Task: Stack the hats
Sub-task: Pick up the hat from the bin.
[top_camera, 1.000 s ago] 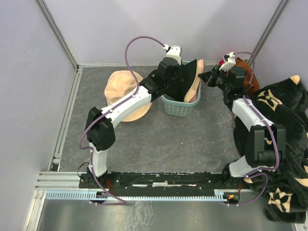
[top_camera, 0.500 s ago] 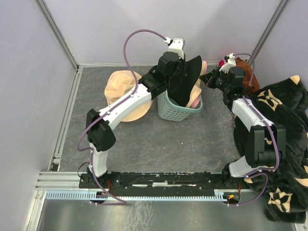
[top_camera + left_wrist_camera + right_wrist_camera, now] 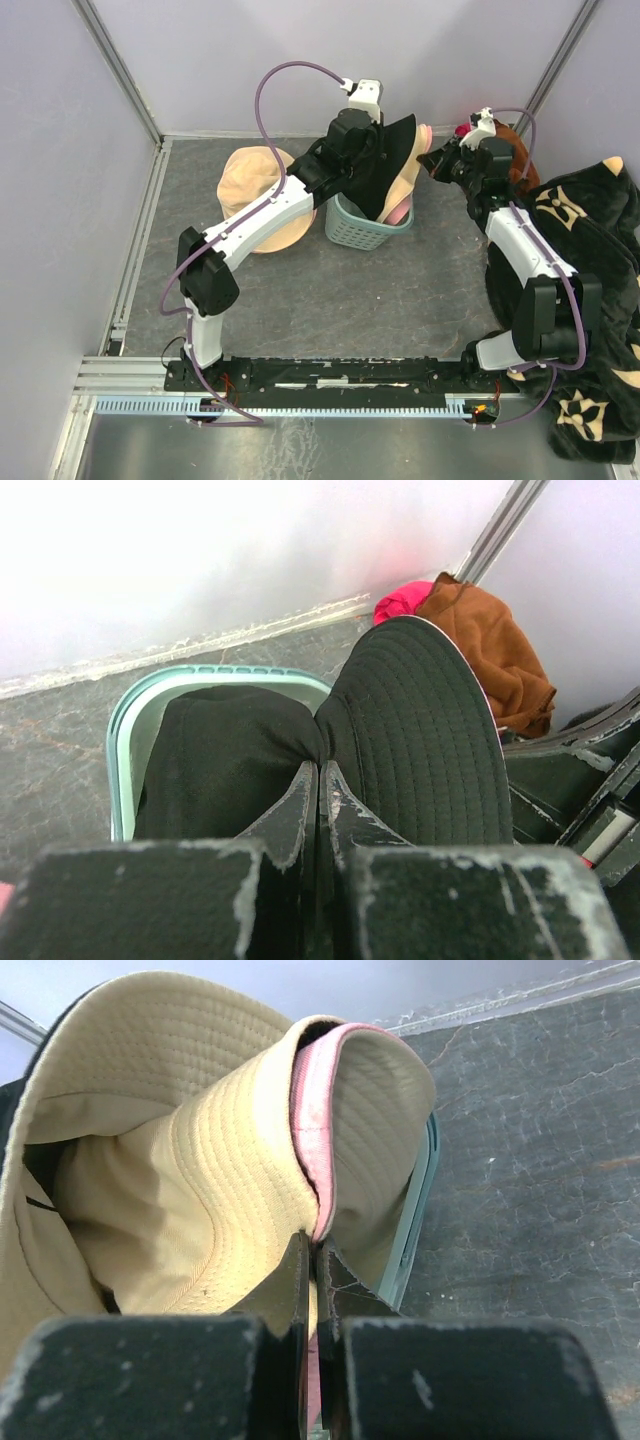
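A black hat point(image 3: 420, 730) stands on edge in the teal basket point(image 3: 125, 720), and my left gripper point(image 3: 320, 768) is shut on its fabric where crown meets brim. To the right of it, a beige hat point(image 3: 190, 1160) and a pink hat point(image 3: 318, 1110) are folded together over the basket rim point(image 3: 412, 1215). My right gripper point(image 3: 318, 1245) is shut on their brims. From above, the left gripper point(image 3: 372, 165) and the right gripper point(image 3: 432, 160) hold the bundle from opposite sides over the basket point(image 3: 362, 230). A peach hat point(image 3: 255, 195) lies flat to the left of the basket.
A rust-brown cloth point(image 3: 512, 150) with something pink point(image 3: 405, 598) beside it sits in the back right corner. A black blanket with beige flowers point(image 3: 600, 260) covers the right side. Walls close the back and sides.
The left gripper has risen, pulling the black hat higher out of the basket. The basket has shifted slightly left and towards me. The right gripper has barely moved.
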You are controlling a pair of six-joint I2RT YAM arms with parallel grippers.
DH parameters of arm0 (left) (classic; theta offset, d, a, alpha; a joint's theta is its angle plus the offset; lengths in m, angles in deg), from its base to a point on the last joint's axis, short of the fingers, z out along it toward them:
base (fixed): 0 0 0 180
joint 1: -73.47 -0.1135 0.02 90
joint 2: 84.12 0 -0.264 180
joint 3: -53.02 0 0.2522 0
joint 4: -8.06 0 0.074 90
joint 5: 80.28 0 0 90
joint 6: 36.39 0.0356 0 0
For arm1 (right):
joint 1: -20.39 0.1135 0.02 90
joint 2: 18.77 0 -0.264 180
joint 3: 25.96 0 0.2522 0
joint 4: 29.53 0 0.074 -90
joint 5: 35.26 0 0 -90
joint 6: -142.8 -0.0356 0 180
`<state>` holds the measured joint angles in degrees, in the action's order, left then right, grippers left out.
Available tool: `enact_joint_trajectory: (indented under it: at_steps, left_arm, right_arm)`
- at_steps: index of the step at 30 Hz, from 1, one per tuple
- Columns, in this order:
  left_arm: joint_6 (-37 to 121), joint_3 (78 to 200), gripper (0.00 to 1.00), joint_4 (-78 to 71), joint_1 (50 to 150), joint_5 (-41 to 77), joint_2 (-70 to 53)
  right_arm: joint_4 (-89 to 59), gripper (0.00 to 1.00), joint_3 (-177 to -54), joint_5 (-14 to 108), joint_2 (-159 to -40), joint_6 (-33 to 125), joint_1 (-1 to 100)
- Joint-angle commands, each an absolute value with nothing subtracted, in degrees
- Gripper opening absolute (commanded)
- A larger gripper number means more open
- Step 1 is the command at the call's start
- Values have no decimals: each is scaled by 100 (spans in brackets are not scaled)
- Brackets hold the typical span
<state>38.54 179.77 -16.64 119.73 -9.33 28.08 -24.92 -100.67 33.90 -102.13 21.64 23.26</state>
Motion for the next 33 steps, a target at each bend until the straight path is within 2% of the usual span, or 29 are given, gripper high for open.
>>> enact_joint_trajectory:
  at_steps: [1,3,7,10,15,33]
  left_arm:
    - [4119,17698,3,-889,11964,-1285,2063]
    - [4112,17619,3,-897,11961,-1287,2039]
    - [4097,17505,3,-900,11948,-1263,2016]
    - [4074,17389,3,-861,11950,-1227,1994]
    - [4034,17364,3,-856,11948,-1159,1995]
    - [4016,17125,3,-728,11950,-936,1955]
  right_arm:
    - [-2249,1,-10264,3481,-10129,2312,2545]
    - [-2188,11,-10200,3584,-10112,2319,2649]
    - [-2111,38,-9937,3794,-9923,2309,2773]
    - [-2114,47,-9722,3866,-9745,2228,2785]
    - [-2018,52,-9497,4021,-9549,2151,2856]
    - [-1654,51,-9495,4690,-10095,2208,3333]
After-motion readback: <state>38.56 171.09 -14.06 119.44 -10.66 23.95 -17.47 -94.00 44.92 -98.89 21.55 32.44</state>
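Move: From the right hand, shut on the cream hat's edge with its pink brim, the bin's right rim is roughly 5 cm back, 3 cm left and 9 cm down. The cream hat's body is about 5 cm left, 2 cm back and 4 cm below; the black hat, pinched by the left hand, some 10 cm left, 1 cm back and 3 cm below. From the left hand that rim lies about 7 cm right, 6 cm back, 17 cm below. Right opens off the brims, sinking 6 cm, back and left, towards the bin rim; left keeps the black hat. ##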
